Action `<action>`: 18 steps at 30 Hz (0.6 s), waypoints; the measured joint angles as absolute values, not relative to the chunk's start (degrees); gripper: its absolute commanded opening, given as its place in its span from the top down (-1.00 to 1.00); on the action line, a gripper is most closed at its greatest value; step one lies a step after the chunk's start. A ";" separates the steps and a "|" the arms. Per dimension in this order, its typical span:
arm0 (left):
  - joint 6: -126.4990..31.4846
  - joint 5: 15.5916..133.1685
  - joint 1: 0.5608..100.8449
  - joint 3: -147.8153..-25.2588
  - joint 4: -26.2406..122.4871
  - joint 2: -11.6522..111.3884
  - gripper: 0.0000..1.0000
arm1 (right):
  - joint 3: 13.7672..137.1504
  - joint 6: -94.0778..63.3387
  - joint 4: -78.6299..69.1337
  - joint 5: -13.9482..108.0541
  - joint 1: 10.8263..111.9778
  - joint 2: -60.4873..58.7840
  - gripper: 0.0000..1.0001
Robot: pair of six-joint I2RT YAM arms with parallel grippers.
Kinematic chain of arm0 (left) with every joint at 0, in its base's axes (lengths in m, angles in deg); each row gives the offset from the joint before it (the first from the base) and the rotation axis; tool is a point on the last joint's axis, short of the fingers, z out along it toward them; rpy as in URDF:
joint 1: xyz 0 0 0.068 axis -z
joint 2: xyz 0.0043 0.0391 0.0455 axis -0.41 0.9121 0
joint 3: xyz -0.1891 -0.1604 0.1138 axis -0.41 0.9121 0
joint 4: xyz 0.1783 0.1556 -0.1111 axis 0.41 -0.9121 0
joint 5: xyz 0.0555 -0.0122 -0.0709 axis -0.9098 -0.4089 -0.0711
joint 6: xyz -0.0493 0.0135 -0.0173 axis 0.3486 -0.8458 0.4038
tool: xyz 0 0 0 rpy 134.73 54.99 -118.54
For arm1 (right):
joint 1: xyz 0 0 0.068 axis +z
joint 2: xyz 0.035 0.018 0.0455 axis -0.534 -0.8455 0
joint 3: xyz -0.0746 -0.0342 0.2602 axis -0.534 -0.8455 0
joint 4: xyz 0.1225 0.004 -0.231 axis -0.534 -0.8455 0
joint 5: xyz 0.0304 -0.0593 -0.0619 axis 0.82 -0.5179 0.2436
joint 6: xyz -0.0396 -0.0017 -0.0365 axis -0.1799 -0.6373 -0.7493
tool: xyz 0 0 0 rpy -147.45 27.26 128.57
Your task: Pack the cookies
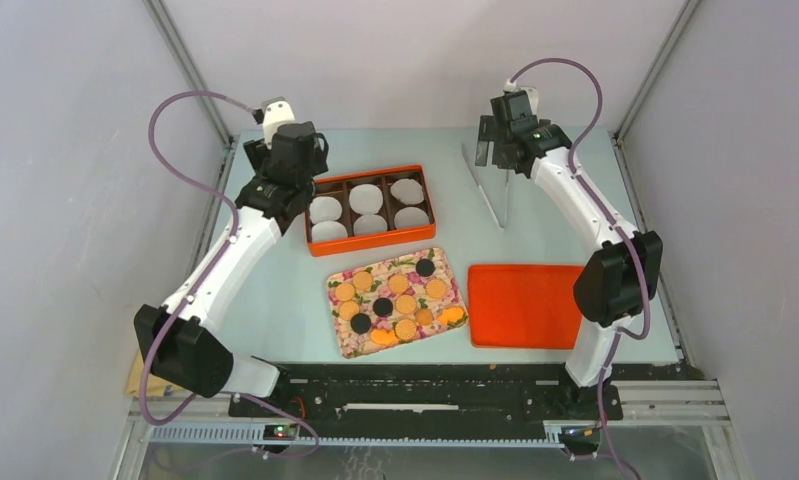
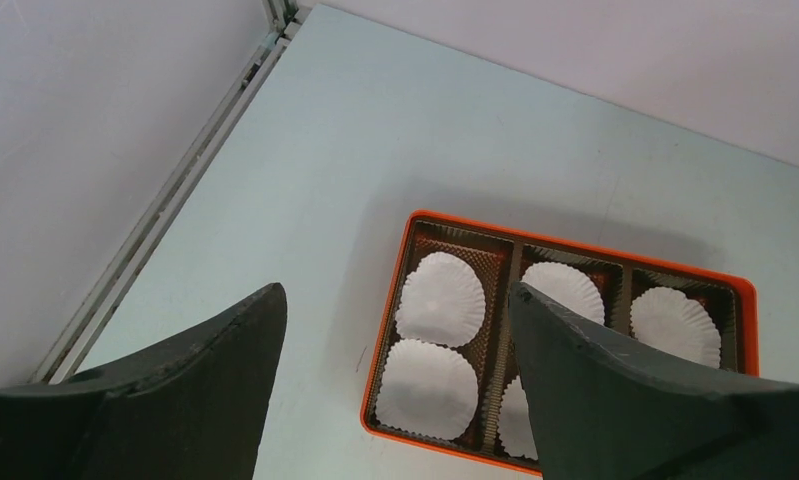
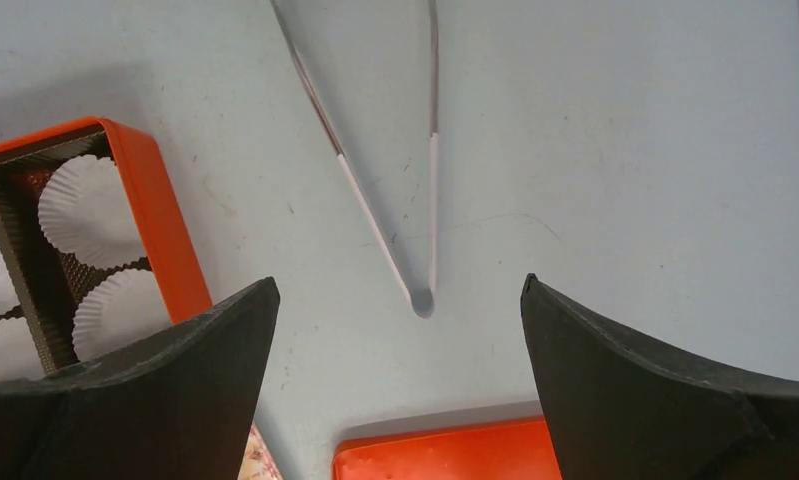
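Observation:
The cookies (image 1: 399,283), mostly golden-orange with a few dark ones (image 1: 426,267), lie flat on a floral tray (image 1: 347,347) at the table's middle front. Behind it stands an orange box (image 1: 370,210) of three compartments, each with two white paper liners (image 2: 440,298). My left gripper (image 1: 293,165) hangs open above the box's left end (image 2: 388,320), its jaws (image 2: 395,290) empty. At the back right, my right gripper (image 1: 505,145) is open and empty above metal tongs (image 3: 373,222), which lie on the table well below its fingertips (image 3: 398,283).
An orange lid (image 1: 523,305) lies flat to the right of the floral tray, and its edge (image 3: 445,455) shows under the right gripper. The box's right rim (image 3: 160,225) is left of the tongs (image 1: 490,185). Grey walls and metal rails close in the table.

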State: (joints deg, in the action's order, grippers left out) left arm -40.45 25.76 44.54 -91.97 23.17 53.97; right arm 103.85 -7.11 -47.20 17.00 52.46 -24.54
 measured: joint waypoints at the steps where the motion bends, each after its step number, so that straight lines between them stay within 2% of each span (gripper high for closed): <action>1: -40.34 25.83 44.52 -91.97 22.82 53.97 -0.71 | 104.44 -7.14 -47.64 17.06 52.29 -24.96 -0.99; 7: -38.79 28.89 43.34 -91.97 21.79 55.13 -0.70 | 105.78 -7.09 -48.40 22.64 49.64 -28.24 -0.99; 18: -37.46 34.00 42.79 -91.97 20.98 57.62 -0.70 | 110.13 -7.09 -49.56 29.43 44.94 -42.22 -0.99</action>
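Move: The tongs lie on the table with their middle about 6 cm ahead of the right hand, hardly to either side, and some 21 cm below. From that hand the red tray is roughly 27 cm back and 8 cm right, and the cookie board 26 cm back and 24 cm left. The cookie box stands about 4 cm ahead of the left hand, 12 cm right and 27 cm below. Down towards the tongs goes the right hand, wide open, sinking about 12 cm, with some 4 cm of forward travel and the wrist tipping roughly 15 degrees further down; it is still in the air above them and speeding up. The left hand, also open and touching nothing, sinks about 4 cm and edges a little right towards the cookie box. ##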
